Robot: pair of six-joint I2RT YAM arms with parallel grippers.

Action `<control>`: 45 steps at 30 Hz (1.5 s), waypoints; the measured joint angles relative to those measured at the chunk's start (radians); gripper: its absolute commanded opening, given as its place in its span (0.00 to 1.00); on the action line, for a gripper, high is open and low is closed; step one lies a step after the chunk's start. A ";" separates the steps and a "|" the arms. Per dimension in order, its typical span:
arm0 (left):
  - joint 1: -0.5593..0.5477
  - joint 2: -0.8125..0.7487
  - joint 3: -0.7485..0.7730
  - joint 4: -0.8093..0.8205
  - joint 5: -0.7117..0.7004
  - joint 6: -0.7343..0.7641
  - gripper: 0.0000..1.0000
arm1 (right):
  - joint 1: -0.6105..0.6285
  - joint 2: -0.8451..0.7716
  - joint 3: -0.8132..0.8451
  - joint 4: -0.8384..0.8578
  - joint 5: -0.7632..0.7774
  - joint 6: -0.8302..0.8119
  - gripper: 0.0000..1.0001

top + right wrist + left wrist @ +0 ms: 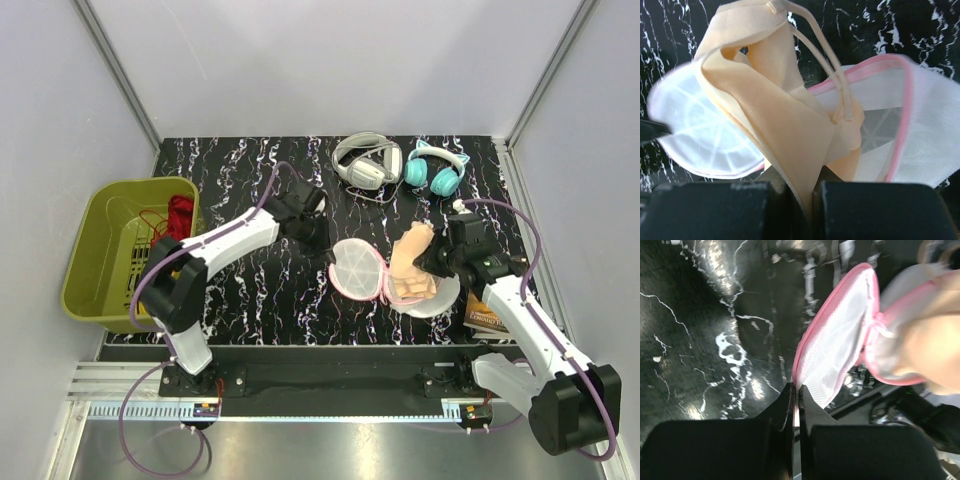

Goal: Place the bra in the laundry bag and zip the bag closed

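Note:
The laundry bag (358,268) lies open in two white mesh halves with pink trim at the middle of the dark mat. My left gripper (325,243) is shut on the pink rim of its left half (832,340), which stands lifted on edge. The peach bra (412,262) hangs over the bag's right half (440,297), and my right gripper (437,262) is shut on its fabric. From the right wrist, the bra (775,110) drapes down between the shut jaws (812,187), with mesh halves on both sides (695,130). In the left wrist view the bra (927,345) is a blur at right.
An olive-green basket (100,250) holding a dark red garment (180,212) sits off the mat's left edge. White headphones (365,160) and teal headphones (435,170) lie at the back. A book (485,315) lies under the right arm.

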 measured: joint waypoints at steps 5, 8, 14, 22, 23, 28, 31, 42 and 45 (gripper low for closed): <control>0.002 -0.048 0.058 -0.014 -0.001 -0.021 0.00 | 0.000 -0.001 -0.025 0.012 -0.037 0.000 0.00; 0.002 -0.056 0.078 -0.026 -0.002 -0.032 0.00 | 0.000 0.000 -0.050 0.026 -0.048 0.000 0.00; 0.004 -0.071 0.146 -0.088 -0.010 -0.036 0.00 | 0.000 0.006 -0.084 0.047 -0.069 0.001 0.00; 0.010 -0.086 0.275 -0.157 -0.010 -0.032 0.00 | 0.000 0.095 -0.092 0.060 -0.075 0.001 0.00; 0.010 -0.093 0.279 -0.162 -0.010 -0.032 0.00 | 0.000 0.101 -0.092 0.062 -0.077 0.000 0.00; 0.010 -0.117 0.280 -0.193 -0.008 -0.030 0.00 | 0.000 0.211 -0.074 0.104 -0.154 -0.006 0.01; 0.010 -0.125 0.275 -0.212 -0.008 -0.027 0.00 | 0.000 0.335 -0.023 0.117 -0.208 -0.010 0.07; 0.010 -0.232 0.169 -0.276 -0.064 -0.019 0.00 | 0.000 0.479 0.182 0.068 -0.348 -0.006 0.65; 0.011 -0.236 0.158 -0.285 -0.095 -0.007 0.00 | 0.000 0.487 0.226 0.021 -0.377 -0.009 0.75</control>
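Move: The right hand, holding the bra, has the bag body roughly 10 cm below, about 1 cm back and 2 cm to its right; the book is some 15 cm right, 4 cm back and 11 cm below. The left hand grips the outer rim of the mesh lid, whose middle lies about 6 cm to its right, level with it and 4 cm lower. From that left hand the bag body is some 20 cm right, 3 cm back and 8 cm below. The right hand lowers the bra some 7 cm towards the open bag body, easing back slightly, then sweeps about 6 cm left and 4 cm forward with the fingers tipping further down, and near the end opens wide and rises about 4 cm, ending its pinch on the cloth. Meanwhile the left hand keeps its shut grip on the lid's rim and lifts it about 12 cm, a little forward at first, then draws it some 5 cm left and 4 cm back while sinking slightly, away from the right hand's starting side. ##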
